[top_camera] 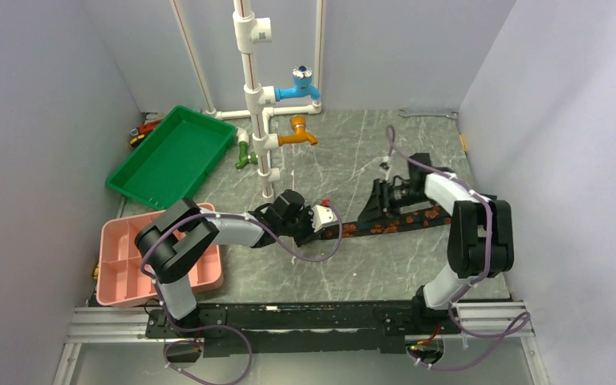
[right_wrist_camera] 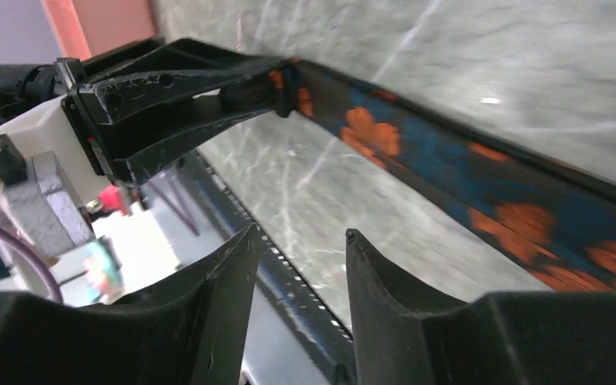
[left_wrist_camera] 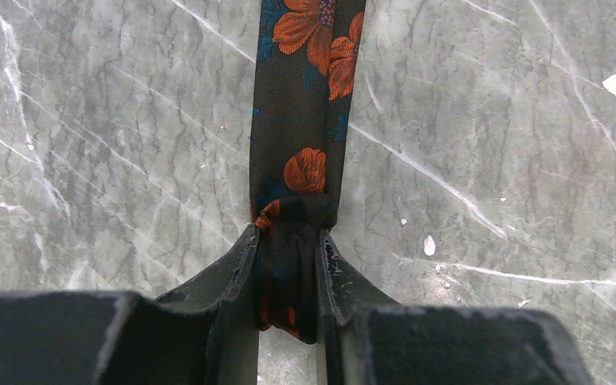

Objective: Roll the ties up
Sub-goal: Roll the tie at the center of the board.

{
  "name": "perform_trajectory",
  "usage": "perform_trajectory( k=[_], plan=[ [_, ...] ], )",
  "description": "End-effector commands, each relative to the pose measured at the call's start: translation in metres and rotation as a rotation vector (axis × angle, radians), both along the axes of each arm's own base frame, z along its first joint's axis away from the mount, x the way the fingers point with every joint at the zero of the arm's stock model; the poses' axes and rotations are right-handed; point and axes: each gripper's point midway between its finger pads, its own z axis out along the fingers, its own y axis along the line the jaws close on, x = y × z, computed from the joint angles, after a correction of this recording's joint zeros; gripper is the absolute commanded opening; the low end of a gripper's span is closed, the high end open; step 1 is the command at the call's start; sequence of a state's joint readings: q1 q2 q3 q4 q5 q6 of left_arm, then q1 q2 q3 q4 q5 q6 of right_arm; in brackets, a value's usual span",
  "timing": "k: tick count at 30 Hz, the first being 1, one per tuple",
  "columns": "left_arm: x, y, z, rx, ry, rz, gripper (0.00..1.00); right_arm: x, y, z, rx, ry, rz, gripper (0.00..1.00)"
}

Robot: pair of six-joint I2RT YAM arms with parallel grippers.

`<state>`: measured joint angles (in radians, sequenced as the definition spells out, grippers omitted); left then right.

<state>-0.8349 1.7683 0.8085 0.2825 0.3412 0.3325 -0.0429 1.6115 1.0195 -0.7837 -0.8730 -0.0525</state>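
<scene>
The tie [top_camera: 393, 223], black with orange flowers, lies in a strip across the marble table. My left gripper [top_camera: 319, 228] holds its left end. The left wrist view shows that gripper [left_wrist_camera: 287, 234] shut on the bunched, folded end of the tie [left_wrist_camera: 301, 120], which runs straight away from the fingers. My right gripper [top_camera: 371, 207] hovers just behind the tie's middle. In the right wrist view it [right_wrist_camera: 301, 233] stands open with nothing between its fingers. The tie [right_wrist_camera: 449, 164] passes to its upper right, and the left gripper [right_wrist_camera: 208, 80] pinches the far end.
A green tray [top_camera: 172, 156] sits at the back left and a pink divided tray [top_camera: 128, 257] at the near left. A white pipe stand [top_camera: 249, 80] carries blue, orange and green taps. A wrench [top_camera: 427, 114] lies at the back right. Purple cables loop near the arms.
</scene>
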Motion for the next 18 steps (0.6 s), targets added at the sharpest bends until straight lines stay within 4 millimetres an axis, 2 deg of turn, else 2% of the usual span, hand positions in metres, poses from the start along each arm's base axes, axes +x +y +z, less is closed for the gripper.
perform_trajectory(
  k=[1, 7, 11, 18],
  plan=[
    [-0.036, 0.053, -0.061, 0.248, 0.163, 0.017, 0.08, 0.007, 0.061, 0.01, 0.192, 0.042, 0.009, 0.44],
    [-0.038, 0.054, -0.066, 0.254, 0.174, 0.014, 0.08, 0.002, 0.112, -0.016, 0.21, 0.083, 0.051, 0.43],
    [-0.04, 0.054, -0.065, 0.25, 0.18, 0.011, 0.08, 0.0, 0.129, -0.027, 0.187, 0.062, 0.081, 0.49],
    [-0.042, 0.054, -0.067, 0.25, 0.193, 0.01, 0.08, -0.003, 0.153, -0.038, 0.189, 0.061, 0.112, 0.49]
  ],
)
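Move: The tie's roll, pinched in the left gripper, lies about 17 cm to the right hand's left, some 2 cm nearer the base and roughly 8 cm lower. From the left hand the roll is right at the finger pads. The unrolled strip lies flat on the board; its middle is about 13 cm to the right hand's right, 1 cm farther out and 9 cm below. Leftward and sinking, the right hand sweeps about 14 cm along the tie to the roll, dropping some 4 cm and slowing as it closes in. Its fingers stay about half open and tip up roughly 10 degrees, coming over the left fingertips from the outer side. The left hand stays put and keeps its pinch on the roll. ##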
